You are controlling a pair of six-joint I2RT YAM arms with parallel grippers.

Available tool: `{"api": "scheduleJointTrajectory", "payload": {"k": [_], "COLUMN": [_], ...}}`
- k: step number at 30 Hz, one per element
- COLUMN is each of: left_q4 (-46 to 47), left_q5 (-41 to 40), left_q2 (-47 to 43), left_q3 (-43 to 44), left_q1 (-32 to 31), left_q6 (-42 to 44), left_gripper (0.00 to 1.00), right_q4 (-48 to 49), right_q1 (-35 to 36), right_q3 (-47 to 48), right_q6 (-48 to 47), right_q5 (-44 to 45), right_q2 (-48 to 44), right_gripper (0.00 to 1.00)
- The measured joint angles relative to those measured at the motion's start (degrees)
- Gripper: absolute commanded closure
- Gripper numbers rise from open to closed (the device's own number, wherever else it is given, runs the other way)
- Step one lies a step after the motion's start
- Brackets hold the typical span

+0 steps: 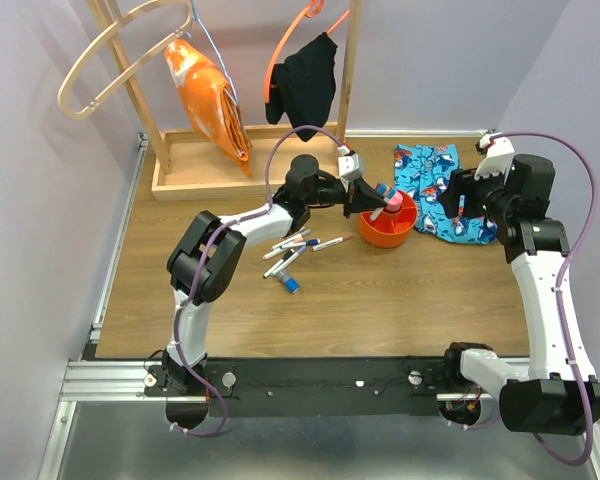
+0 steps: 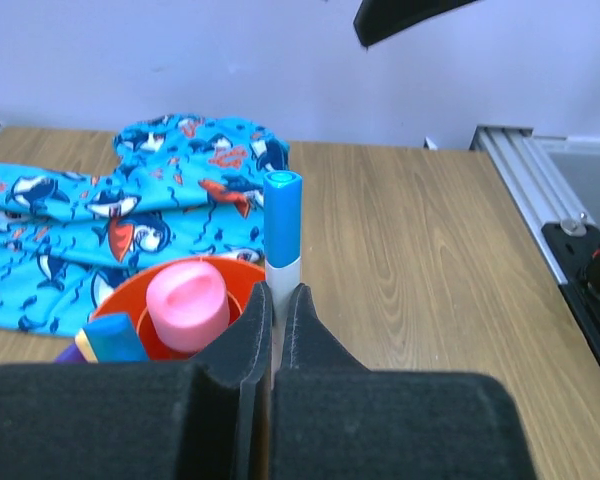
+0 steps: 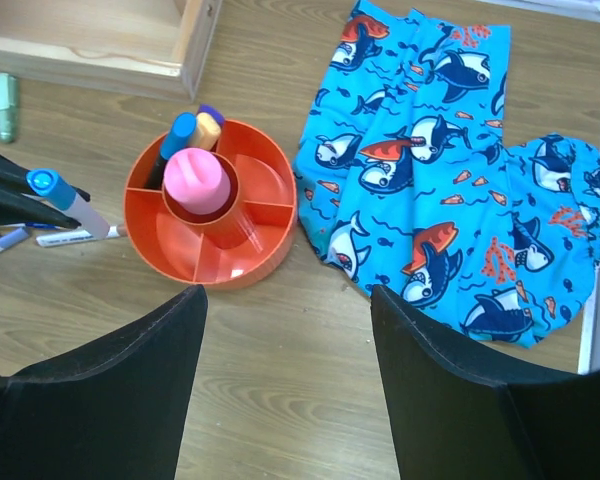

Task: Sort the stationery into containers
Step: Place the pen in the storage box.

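Note:
The round orange tub (image 1: 388, 234) with dividers stands at mid-table. It holds a pink tube (image 1: 392, 203) in its centre cup and several markers (image 3: 192, 132) in a far compartment. My left gripper (image 1: 368, 198) is shut on a white marker with a blue cap (image 2: 282, 225), held upright just beside the tub's rim (image 2: 230, 266); this marker also shows in the right wrist view (image 3: 65, 198). Several pens (image 1: 295, 245) lie on the table left of the tub. My right gripper (image 3: 287, 295) is open and empty, near the tub (image 3: 220, 275).
A blue shark-print cloth (image 1: 435, 190) lies right of the tub, under my right arm. A wooden rack base (image 1: 195, 170) stands at the back, with an orange bag (image 1: 208, 95) and a black garment (image 1: 308, 80) hanging above. A small green item (image 3: 4, 105) lies near the rack.

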Motion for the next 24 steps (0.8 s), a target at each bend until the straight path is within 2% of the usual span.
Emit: {"api": "scheduleJointTrajectory", "payload": {"k": [7, 15, 17, 18, 19, 21, 22, 24], "left_q4": [8.8, 12.7, 13.4, 13.6, 14.1, 14.5, 14.7, 14.8], "left_q5": [0.9, 1.0, 1.0, 1.0, 1.0, 1.0, 1.0, 0.8], "left_q2": [5.0, 10.6, 11.0, 11.0, 11.1, 11.1, 11.1, 11.1], "left_q3": [3.7, 3.5, 2.8, 2.5, 2.3, 2.3, 2.3, 2.3], "left_q1": [0.3, 0.8, 0.9, 1.0, 1.2, 1.4, 1.4, 1.6], "left_q6": [-5.1, -8.2, -8.6, -8.7, -8.7, -8.9, -9.2, -8.7], "left_gripper": [1.00, 1.00, 0.79, 0.73, 0.61, 0.51, 0.42, 0.37], "right_q4": [-1.7, -2.5, -2.5, -2.6, -2.5, -2.5, -2.5, -2.5], "right_q1": [-1.4, -3.2, -3.4, -3.4, -3.5, -3.5, -3.5, -3.5], "right_q3": [1.5, 1.6, 1.6, 1.6, 1.6, 1.6, 1.6, 1.6], "right_q6": [-1.3, -1.8, -1.8, -1.8, -1.8, -1.9, -1.9, -2.0], "right_q5": [0.5, 0.5, 0.5, 0.5, 0.5, 0.5, 0.5, 0.4], "right_q2": [1.9, 3.2, 3.7, 3.8, 3.9, 4.1, 4.2, 4.3], "right_gripper": [0.26, 0.26, 0.26, 0.26, 0.26, 0.26, 0.26, 0.26]}}
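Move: Already upright in the left fingers, the pen is held just left of the storage box, whose middle lies about 5 cm ahead, 5 cm to the right and 16 cm below the hand. The pink-capped item stands in the box's central tube, its middle some 10 cm below the hand; the shark cloth is roughly 12 cm ahead, 20 cm right. From the right hand the box is about 6 cm ahead, 16 cm left and 21 cm down. Carrying the pen over the near-left side of the storage box, the left hand eases forward and slightly right with a small lift, then sinks about 5 cm to bring the pen down into that compartment. There it stops and the fingers open about halfway, letting go of the pen. The empty right hand drifts some 3 cm right and down, away from the box, fingers still open. ##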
